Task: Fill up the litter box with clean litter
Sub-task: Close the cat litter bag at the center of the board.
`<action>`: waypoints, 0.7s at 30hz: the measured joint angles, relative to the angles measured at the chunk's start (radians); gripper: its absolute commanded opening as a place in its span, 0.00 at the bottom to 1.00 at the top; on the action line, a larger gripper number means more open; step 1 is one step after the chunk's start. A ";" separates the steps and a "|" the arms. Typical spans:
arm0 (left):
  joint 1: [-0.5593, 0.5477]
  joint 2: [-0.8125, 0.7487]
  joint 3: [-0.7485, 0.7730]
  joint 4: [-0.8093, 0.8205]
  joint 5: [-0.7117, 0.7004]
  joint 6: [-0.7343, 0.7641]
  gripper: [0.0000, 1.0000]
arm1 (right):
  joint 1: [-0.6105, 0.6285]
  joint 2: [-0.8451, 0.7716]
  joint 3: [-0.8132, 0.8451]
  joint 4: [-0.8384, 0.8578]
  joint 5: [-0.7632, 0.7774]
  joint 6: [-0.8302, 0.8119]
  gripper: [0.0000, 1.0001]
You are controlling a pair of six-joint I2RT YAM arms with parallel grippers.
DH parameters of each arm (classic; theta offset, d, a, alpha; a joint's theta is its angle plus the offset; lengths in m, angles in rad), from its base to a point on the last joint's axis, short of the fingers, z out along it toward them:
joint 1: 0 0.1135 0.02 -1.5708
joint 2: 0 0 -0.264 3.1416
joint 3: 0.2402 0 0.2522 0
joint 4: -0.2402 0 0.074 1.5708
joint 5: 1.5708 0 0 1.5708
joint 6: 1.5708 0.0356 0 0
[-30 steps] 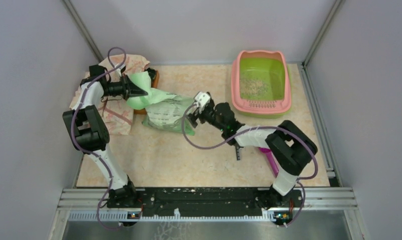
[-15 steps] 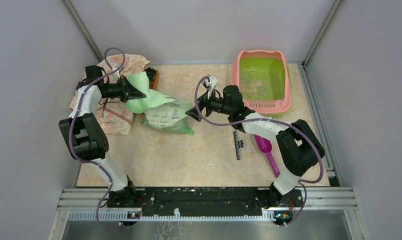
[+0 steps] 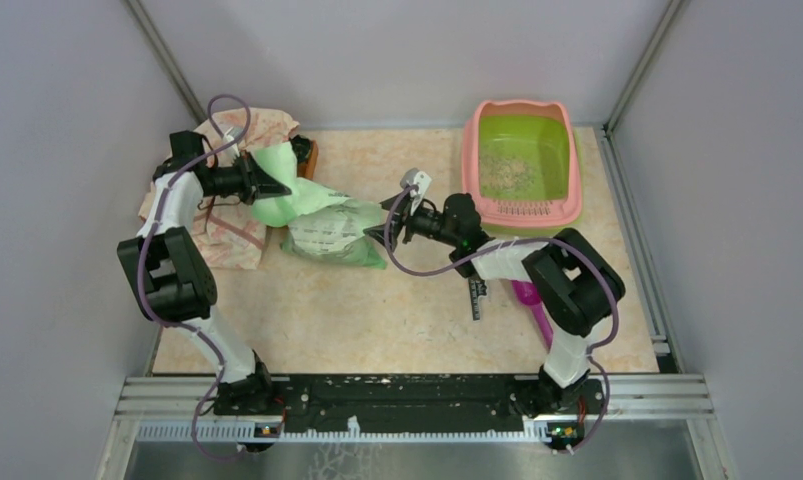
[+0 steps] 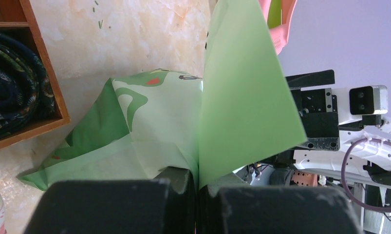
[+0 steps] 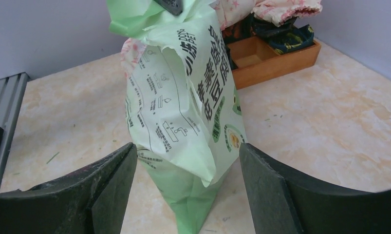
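Observation:
The litter box (image 3: 571, 196), pink-rimmed with a green basin, stands at the back right. A thin patch of clean litter (image 3: 507, 175) lies in it. The light green printed bag (image 3: 329, 228) lies on the tabletop left of centre. My left gripper (image 3: 277, 186) is shut on the bag's folded top edge (image 4: 242, 102), pinched between the jaws (image 4: 198, 187). My right gripper (image 3: 390, 219) is open at the bag's other end. In the right wrist view the bag's lower corner (image 5: 193, 195) sits between the wide-spread fingers (image 5: 271, 190), not touching either.
A brown wooden tray (image 5: 273, 58) with dark cloth in it stands behind the bag, partly under a pink patterned cloth (image 3: 247, 130). A purple scoop (image 3: 533, 305) and a black ruler-like strip (image 3: 475, 293) lie under the right arm. Grey walls enclose the table.
My right gripper lifted off the bag's end towards the litter box, then came back to that end with its jaws open. The left gripper kept its hold and shifted slightly.

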 measured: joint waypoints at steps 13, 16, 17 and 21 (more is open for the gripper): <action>0.001 0.013 0.006 0.007 0.011 0.013 0.00 | 0.027 0.209 0.198 0.107 0.062 0.013 0.07; 0.001 0.023 0.014 0.006 0.011 0.019 0.00 | 0.029 0.220 0.207 0.110 0.079 0.003 0.00; 0.001 0.028 0.023 0.005 0.010 0.021 0.00 | 0.033 0.221 0.207 0.110 0.090 -0.010 0.00; 0.002 0.036 0.028 0.005 0.001 0.035 0.00 | 0.054 0.219 0.200 0.113 0.149 -0.095 0.00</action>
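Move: The right hand, open and pointing left, has the free upper edge of the cat litter bag about 5 cm ahead and 4 cm to its left, at its own height. The bag's body stands some 10 cm left, 2 cm back and 10 cm lower; the wooden tray lies about 19 cm left, 9 cm ahead and 16 cm down. From the left hand, already gripping the bag's top, that edge lies about 18 cm right and 2 cm back, slightly lower. The right hand sweeps left and then mainly forward, about 6 cm in all and nearly level, bringing its parted fingers over the bag's free upper edge; they shut fully on it late in the reach and pinch the film, while the wrist tips some 10 degrees down. The left hand keeps its pinch on the other end of the bag's top, easing only about a centimetre forward. ##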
